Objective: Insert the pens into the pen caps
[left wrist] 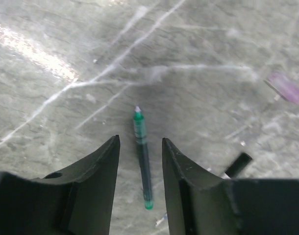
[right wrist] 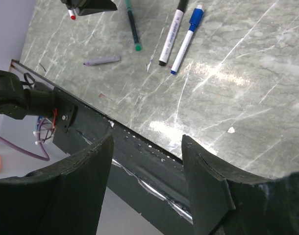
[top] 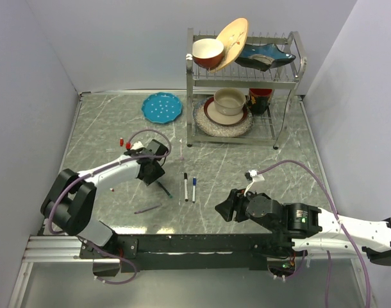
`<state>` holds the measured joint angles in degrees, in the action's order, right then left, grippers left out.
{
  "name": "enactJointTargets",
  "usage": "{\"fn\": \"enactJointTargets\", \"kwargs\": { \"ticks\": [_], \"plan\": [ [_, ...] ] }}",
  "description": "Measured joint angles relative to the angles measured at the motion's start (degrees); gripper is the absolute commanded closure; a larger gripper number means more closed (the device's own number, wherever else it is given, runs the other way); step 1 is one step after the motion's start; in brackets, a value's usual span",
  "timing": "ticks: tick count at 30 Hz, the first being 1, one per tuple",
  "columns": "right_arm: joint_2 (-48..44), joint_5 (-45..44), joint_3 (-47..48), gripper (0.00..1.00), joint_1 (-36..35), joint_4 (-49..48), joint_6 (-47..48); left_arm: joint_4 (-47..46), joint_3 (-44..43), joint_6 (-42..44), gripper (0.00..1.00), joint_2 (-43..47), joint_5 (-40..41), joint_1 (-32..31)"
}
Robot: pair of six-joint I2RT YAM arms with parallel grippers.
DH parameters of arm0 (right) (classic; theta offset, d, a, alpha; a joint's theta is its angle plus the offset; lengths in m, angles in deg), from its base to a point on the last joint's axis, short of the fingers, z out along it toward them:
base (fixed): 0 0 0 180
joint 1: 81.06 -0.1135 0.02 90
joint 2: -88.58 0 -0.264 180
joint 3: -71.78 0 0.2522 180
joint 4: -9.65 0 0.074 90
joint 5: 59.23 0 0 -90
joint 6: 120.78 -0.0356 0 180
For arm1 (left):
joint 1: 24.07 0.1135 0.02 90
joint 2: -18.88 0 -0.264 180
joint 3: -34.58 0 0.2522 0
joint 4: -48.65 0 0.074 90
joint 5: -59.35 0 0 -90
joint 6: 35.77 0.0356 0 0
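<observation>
A dark green pen (left wrist: 142, 161) lies flat on the marble table (left wrist: 198, 58), its pointed tip away from the camera. My left gripper (left wrist: 139, 142) hangs open just above it, one finger on each side, not touching it. From above, that gripper (top: 150, 171) sits at the pen's (top: 165, 189) upper end. A black pen (top: 186, 187) and a blue pen (top: 194, 189) lie side by side to its right, each with a coloured cap on its far end. My right gripper (right wrist: 147, 139) stands open and empty over the table's near edge (top: 224, 209).
A thin purple stick (top: 147, 208) lies near the front edge. Two small red pieces (top: 124, 142) lie behind the left arm. At the back are a blue plate (top: 162, 106) and a metal dish rack (top: 241, 90) with bowls and plates.
</observation>
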<state>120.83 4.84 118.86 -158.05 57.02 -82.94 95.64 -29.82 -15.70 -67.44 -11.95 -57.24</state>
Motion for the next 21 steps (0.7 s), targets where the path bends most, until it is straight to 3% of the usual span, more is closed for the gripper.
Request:
{"fn": "enactJointTargets", "kwargs": {
  "ticks": [10, 15, 19, 21],
  "plan": [
    [-0.3, 0.1, -0.7, 0.35, 0.0, -1.9, 0.5, 2.0, -1.7, -0.8, 0.62, -6.1, 2.2, 0.0],
    [-0.1, 0.5, -1.2, 0.35, 0.0, -3.3, 0.8, 3.4, -3.4, -0.2, 0.76, -7.6, 2.5, 0.1],
    [-0.1, 0.7, -1.9, 0.35, 0.0, -4.7, 1.1, 5.2, -4.4, 0.5, 0.99, -8.4, 2.8, 0.1],
    [0.3, 1.0, -1.9, 0.34, 0.0, -5.4, 1.4, 4.9, -4.3, 1.0, 0.99, -8.4, 2.8, 0.1]
  ]
}}
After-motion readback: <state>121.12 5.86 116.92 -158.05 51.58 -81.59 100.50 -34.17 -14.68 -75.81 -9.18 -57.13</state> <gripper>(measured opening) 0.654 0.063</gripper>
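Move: The green pen lies diagonally under my left hand, its tip end between my open fingers; its middle is about 3 cm back, 2 cm right and 3 cm below. At that same depth, the black marker is some 12 cm right and 3 back, the blue marker 16 right and 4 back, the purple pen 12 back and 4 left. From my right hand the green pen is roughly 14 cm ahead, 23 left and 16 below. I sink my left hand about 2.5 cm onto the green pen, easing 1 cm left as I go and tilting the wrist some 10 degrees. Once low, I hold nearly that height and close the half-open fingers until they pinch the teal part just behind the pen's tip. ##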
